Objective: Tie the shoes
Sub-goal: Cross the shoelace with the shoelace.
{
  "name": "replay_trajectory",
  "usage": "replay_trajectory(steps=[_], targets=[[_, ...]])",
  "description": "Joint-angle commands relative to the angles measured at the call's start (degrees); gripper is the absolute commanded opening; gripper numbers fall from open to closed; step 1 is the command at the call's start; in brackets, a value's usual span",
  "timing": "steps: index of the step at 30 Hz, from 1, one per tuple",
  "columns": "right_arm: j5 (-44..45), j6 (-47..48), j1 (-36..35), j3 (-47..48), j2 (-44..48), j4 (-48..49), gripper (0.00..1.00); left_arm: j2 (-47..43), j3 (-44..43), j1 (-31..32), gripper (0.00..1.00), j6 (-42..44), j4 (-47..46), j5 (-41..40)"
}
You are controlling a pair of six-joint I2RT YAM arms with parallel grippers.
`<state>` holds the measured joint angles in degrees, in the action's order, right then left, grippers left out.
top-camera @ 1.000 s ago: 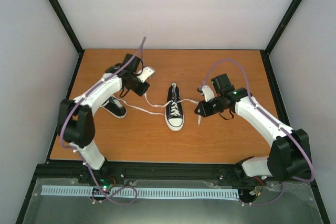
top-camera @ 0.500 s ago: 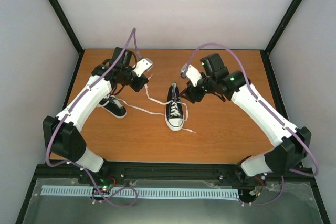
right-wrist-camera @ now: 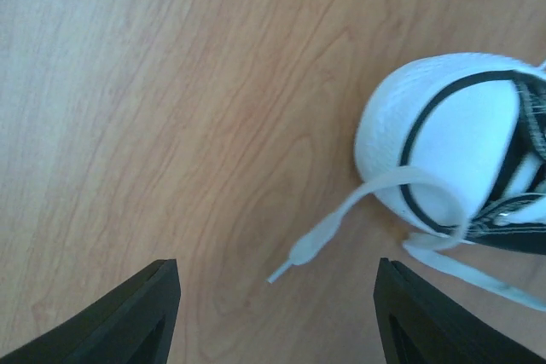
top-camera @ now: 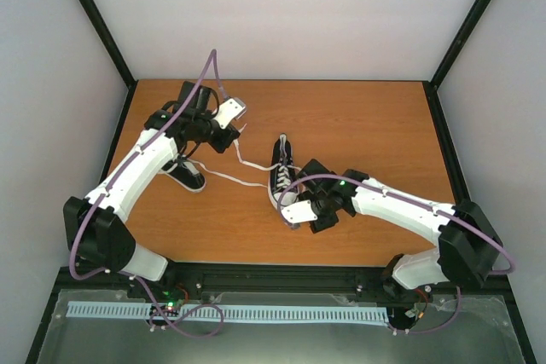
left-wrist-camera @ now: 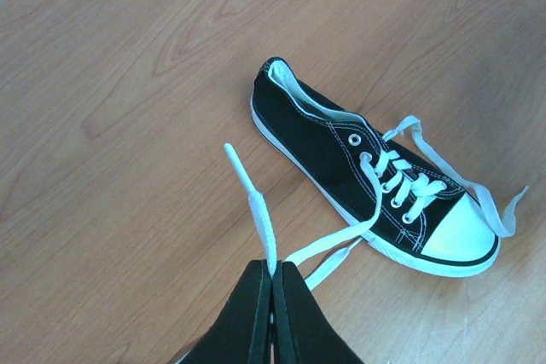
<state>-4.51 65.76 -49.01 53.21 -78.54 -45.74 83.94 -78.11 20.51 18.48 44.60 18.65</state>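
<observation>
One of the shoes (top-camera: 283,172), black with a white toe cap, lies mid-table with its toe toward the arms; the left wrist view shows this shoe (left-wrist-camera: 367,181) with its laces loose. My left gripper (top-camera: 233,134) hangs up and to its left, shut on a white lace (left-wrist-camera: 263,228) near the lace's end. The other shoe (top-camera: 188,174) lies partly hidden under the left arm. My right gripper (top-camera: 304,210) is low by the toe cap (right-wrist-camera: 444,130), open, with a loose lace end (right-wrist-camera: 300,255) lying on the wood ahead of its fingers (right-wrist-camera: 158,313).
The wooden table (top-camera: 375,134) is ringed by a black frame and white walls. A second lace (top-camera: 230,178) trails across the wood between the two shoes.
My right gripper opened, dropped the lace, and swung from the shoe's right side round to its toe. The left gripper drew back slightly, still gripping its lace.
</observation>
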Motion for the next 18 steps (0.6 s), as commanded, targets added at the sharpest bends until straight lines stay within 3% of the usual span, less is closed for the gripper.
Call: replay_trajectory(steps=[1,7,13,15,18], targets=[[-2.4,-3.6,1.9,-3.1,-0.3,9.2,0.66,-0.7,-0.2,-0.5,0.01,0.9,-1.4,1.7],[2.5,-6.9,3.3,-3.4,-8.3,12.7,0.63,-0.9,-0.6,-0.7,0.01,1.1,-0.8,1.4],[-0.3,-10.0,4.7,-1.9,-12.3,10.6,0.55,-1.3,-0.2,-0.7,0.01,1.1,-0.3,1.2],[-0.2,-10.6,4.7,-2.6,-12.9,10.9,0.47,-1.3,-0.4,-0.6,0.01,1.2,-0.2,1.2],[0.0,-11.2,4.8,-3.2,-13.3,11.4,0.23,-1.2,-0.9,-0.6,0.01,1.3,0.3,1.3]])
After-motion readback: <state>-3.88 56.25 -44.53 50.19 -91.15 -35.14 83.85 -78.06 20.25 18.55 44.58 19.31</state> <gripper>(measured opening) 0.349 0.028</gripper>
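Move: The free end of the shoelace lies about 3 cm ahead of the right hand and 8 cm below it. The shoe's white toe cap is level with that end and some 6 cm to its left; the shoe's middle is 11 cm ahead and 6 cm left of the hand. From the left hand, still pinching the other lace end, the free end is roughly 18 cm back, 20 cm right and 21 cm down. The right hand sinks about 7 cm, easing 3 cm forward, and half closes its fingers around the free lace end. ##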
